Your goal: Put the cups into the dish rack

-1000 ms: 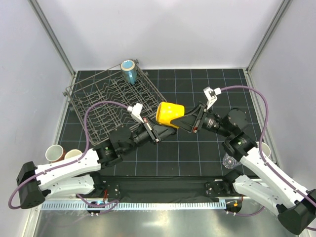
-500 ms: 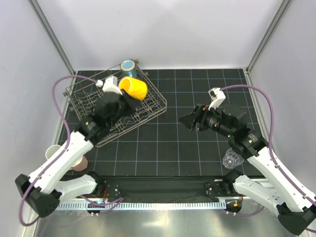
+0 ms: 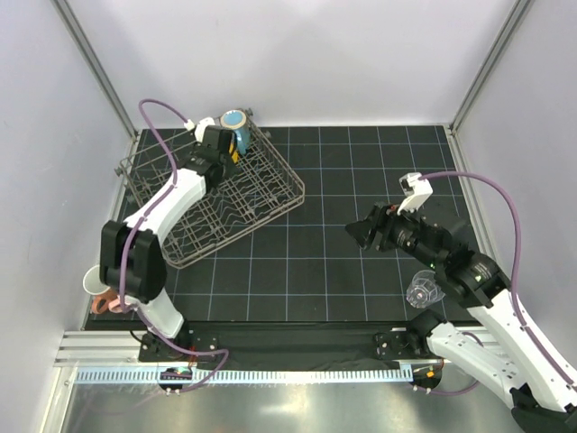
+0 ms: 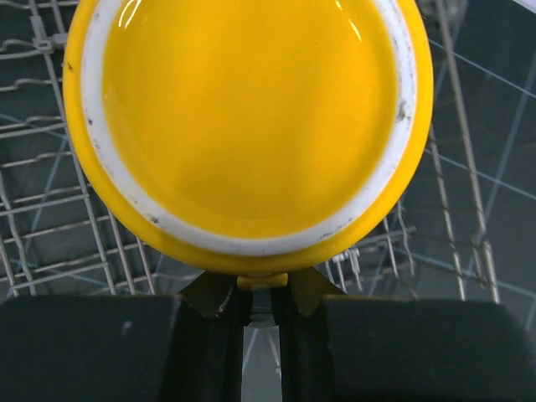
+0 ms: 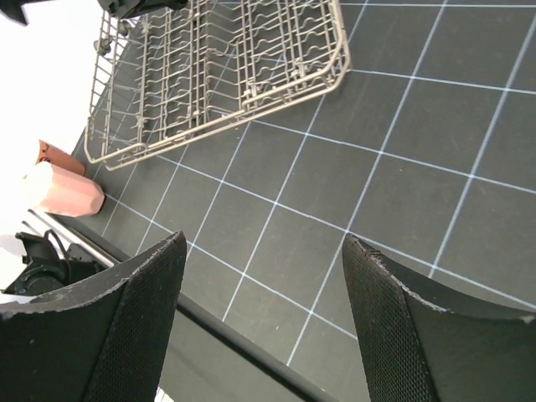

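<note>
In the left wrist view the yellow cup (image 4: 251,117) fills the frame, bottom towards the camera. My left gripper (image 4: 261,293) is shut on its small handle above the wires of the dish rack (image 4: 50,234). Seen from above, the left gripper (image 3: 225,150) is at the back of the dish rack (image 3: 261,198), right beside the light blue cup (image 3: 236,124) standing in the rack's far corner. The arm hides most of the yellow cup there. My right gripper (image 3: 357,233) is open and holds nothing, over the mat to the right of the rack. A clear tumbler (image 3: 422,290) stands under the right arm.
Two salmon-pink cups (image 3: 97,283) sit at the mat's left edge near the left arm's base. Two pink cups show in the right wrist view beyond the dish rack (image 5: 218,75). Grey walls enclose the black gridded mat (image 3: 325,271).
The right gripper let go of the yellow cup, opened and drew back to the right. The left arm swung the cup from mid-table to the rack's back, beside the light blue cup.
</note>
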Motion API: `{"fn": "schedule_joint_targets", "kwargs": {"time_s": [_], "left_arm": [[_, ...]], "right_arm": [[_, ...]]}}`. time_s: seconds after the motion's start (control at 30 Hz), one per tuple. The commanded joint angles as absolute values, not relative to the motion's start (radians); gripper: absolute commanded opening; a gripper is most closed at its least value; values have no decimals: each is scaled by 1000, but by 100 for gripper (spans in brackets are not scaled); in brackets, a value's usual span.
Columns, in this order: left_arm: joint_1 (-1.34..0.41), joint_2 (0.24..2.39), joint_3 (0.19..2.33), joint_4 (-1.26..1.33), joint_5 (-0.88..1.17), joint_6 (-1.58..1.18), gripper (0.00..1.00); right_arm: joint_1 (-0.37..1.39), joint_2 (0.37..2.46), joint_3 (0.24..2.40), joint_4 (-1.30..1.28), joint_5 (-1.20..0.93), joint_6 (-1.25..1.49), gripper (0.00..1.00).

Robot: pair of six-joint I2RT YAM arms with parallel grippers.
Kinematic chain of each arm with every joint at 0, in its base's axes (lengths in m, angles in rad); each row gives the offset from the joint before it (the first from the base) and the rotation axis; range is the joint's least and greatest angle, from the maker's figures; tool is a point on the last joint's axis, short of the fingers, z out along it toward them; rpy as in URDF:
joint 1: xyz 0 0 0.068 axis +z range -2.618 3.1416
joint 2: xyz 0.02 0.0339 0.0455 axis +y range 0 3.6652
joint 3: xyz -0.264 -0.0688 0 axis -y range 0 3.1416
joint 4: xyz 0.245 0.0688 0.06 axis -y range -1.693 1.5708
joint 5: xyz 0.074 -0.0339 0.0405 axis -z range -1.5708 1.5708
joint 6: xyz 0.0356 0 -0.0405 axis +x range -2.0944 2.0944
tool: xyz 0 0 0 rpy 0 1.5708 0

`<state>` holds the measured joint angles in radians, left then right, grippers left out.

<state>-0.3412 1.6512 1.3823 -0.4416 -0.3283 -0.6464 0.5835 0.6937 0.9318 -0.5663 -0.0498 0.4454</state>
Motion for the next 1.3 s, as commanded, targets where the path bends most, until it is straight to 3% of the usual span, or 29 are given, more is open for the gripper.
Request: {"fn": "schedule_joint_targets", "kwargs": {"time_s": [0.0, 0.37, 0.77, 1.27], "left_arm": [[-319, 1684, 1520, -380, -455, -670, 0], [-316, 1933, 1637, -370, -529, -765, 0], [-302, 2065, 1681, -342, -578, -802, 0], [-244, 2190, 1790, -318, -469, -805, 0]], "right_arm": [[586, 649, 933, -604, -5, 425, 76], [586, 606, 914, -621, -5, 460, 76], [586, 558, 885, -646, 28, 506, 76], [587, 580, 882, -653, 40, 522, 76]]}}
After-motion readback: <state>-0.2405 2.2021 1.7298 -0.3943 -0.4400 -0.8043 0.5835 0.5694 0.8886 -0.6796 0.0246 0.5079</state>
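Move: The left hand already holds the upside-down yellow cup by its handle; the free spot in the dish rack it is bound for lies about 16 cm ahead, 4 cm to the left and 13 cm below. The standing blue cup is some 18 cm ahead, 4 cm to the right and 13 cm down; the rack's middle is about 4 cm ahead, 4 cm left and 15 cm below. From the empty right hand that free spot is roughly 39 cm ahead, 38 cm left and 23 cm lower. Keeping its pinch on the handle, the left hand reaches forward about 5 cm while starting to sink, drops steeply towards the rack wires, then eases forward and a little left at the bottom to bring the yellow cup in on the blue cup's left side, some 12 cm lower in all, turning about 15 degrees counter-clockwise and tipping slightly more downward. The right hand, empty and open, drifts a few centimetres right and back and sinks slightly. ##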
